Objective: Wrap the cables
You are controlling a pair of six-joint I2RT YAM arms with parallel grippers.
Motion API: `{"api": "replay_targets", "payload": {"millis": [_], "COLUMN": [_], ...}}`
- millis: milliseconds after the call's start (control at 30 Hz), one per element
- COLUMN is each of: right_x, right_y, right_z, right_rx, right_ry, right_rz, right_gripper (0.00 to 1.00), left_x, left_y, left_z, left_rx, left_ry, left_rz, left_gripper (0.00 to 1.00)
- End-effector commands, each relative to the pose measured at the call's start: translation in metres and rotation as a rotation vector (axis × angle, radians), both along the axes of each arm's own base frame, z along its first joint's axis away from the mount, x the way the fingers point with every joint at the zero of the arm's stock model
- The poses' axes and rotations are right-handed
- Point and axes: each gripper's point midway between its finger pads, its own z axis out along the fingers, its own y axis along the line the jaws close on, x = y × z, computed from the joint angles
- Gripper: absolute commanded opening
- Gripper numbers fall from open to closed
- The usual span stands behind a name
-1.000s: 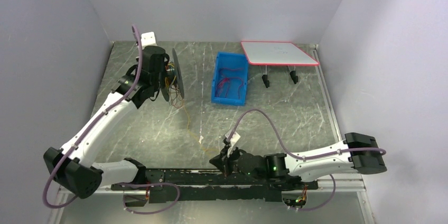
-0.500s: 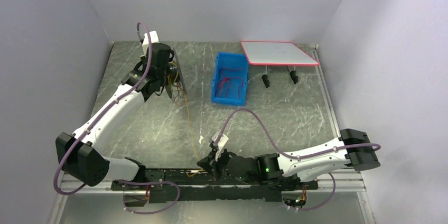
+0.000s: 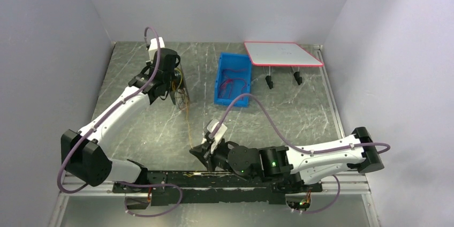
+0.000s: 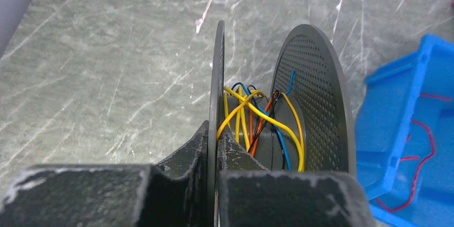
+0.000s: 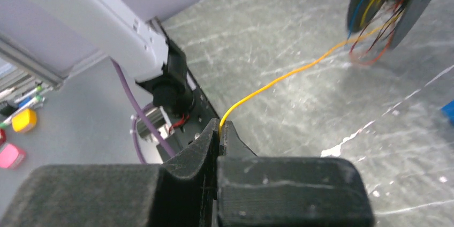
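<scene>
A dark grey spool (image 3: 180,86) hangs over the table's back left, and my left gripper (image 4: 218,130) is shut on its near flange (image 4: 218,72). Yellow, orange, blue and black cables (image 4: 257,122) lie loosely wound on the hub between the flanges. One yellow cable (image 3: 188,125) runs from the spool down toward the front edge. There my right gripper (image 3: 199,154) is shut on it. In the right wrist view the yellow cable (image 5: 278,80) comes out of the closed fingertips of the right gripper (image 5: 219,125) and stretches up to the spool (image 5: 396,2).
A blue bin (image 3: 221,80) holding red cables (image 3: 235,85) stands mid-back, just right of the spool. A white board with a red edge (image 3: 281,53) sits on short legs at back right. A black rail (image 3: 241,184) runs along the front edge.
My right gripper has risen and moved a little left with the yellow cable in it. The left arm has carried the spool a little right and turned it.
</scene>
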Motion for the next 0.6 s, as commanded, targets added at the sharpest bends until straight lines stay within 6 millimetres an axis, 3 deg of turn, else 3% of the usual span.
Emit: {"api": "replay_targets", "payload": {"millis": [0,67,233,567], "right_x": [0.002,0.008,0.033,0.12], "right_y": [-0.003,-0.002,-0.006,-0.035], "right_z": [0.035,0.06,0.097,0.122], "right_rx": [-0.068,-0.072,-0.137,-0.224], "right_ry": [-0.126,-0.166,-0.286,-0.393], "right_rz": [-0.019,-0.042,-0.133,-0.249], "right_gripper": [0.0,0.0,0.0,0.0], "left_x": [0.0,-0.005,-0.022,-0.075], "left_y": [-0.004,-0.008,-0.022,-0.046], "left_z": [0.006,0.001,-0.009,-0.011], "left_rx": [-0.026,-0.013,-0.001,0.039], "left_ry": [-0.063,-0.048,-0.016,0.021], "left_rz": [0.036,0.032,-0.007,-0.224], "left_gripper": [0.07,0.07,0.07,0.07]}}
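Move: My left hand grips the near flange of the spool, whose middle is about 6 cm to its right and 8 below, roughly level with it front to back. From my right hand, which holds the yellow cable, the spool lies about 33 cm ahead, 11 to the left and some 10 below. The blue bin is about 10 cm ahead of my left hand, 31 right and 20 below; from my right hand, 45 ahead and 14 right. I carry the pinched yellow cable up first and then forward towards the spool, my right hand rising about 11 cm and reaching 9 or 10, turning some 25 degrees, partly clockwise. My left hand keeps its grip on the flange and brings the spool to meet it, first down, then mostly back about 6 cm and to the right, swinging slightly clockwise. ##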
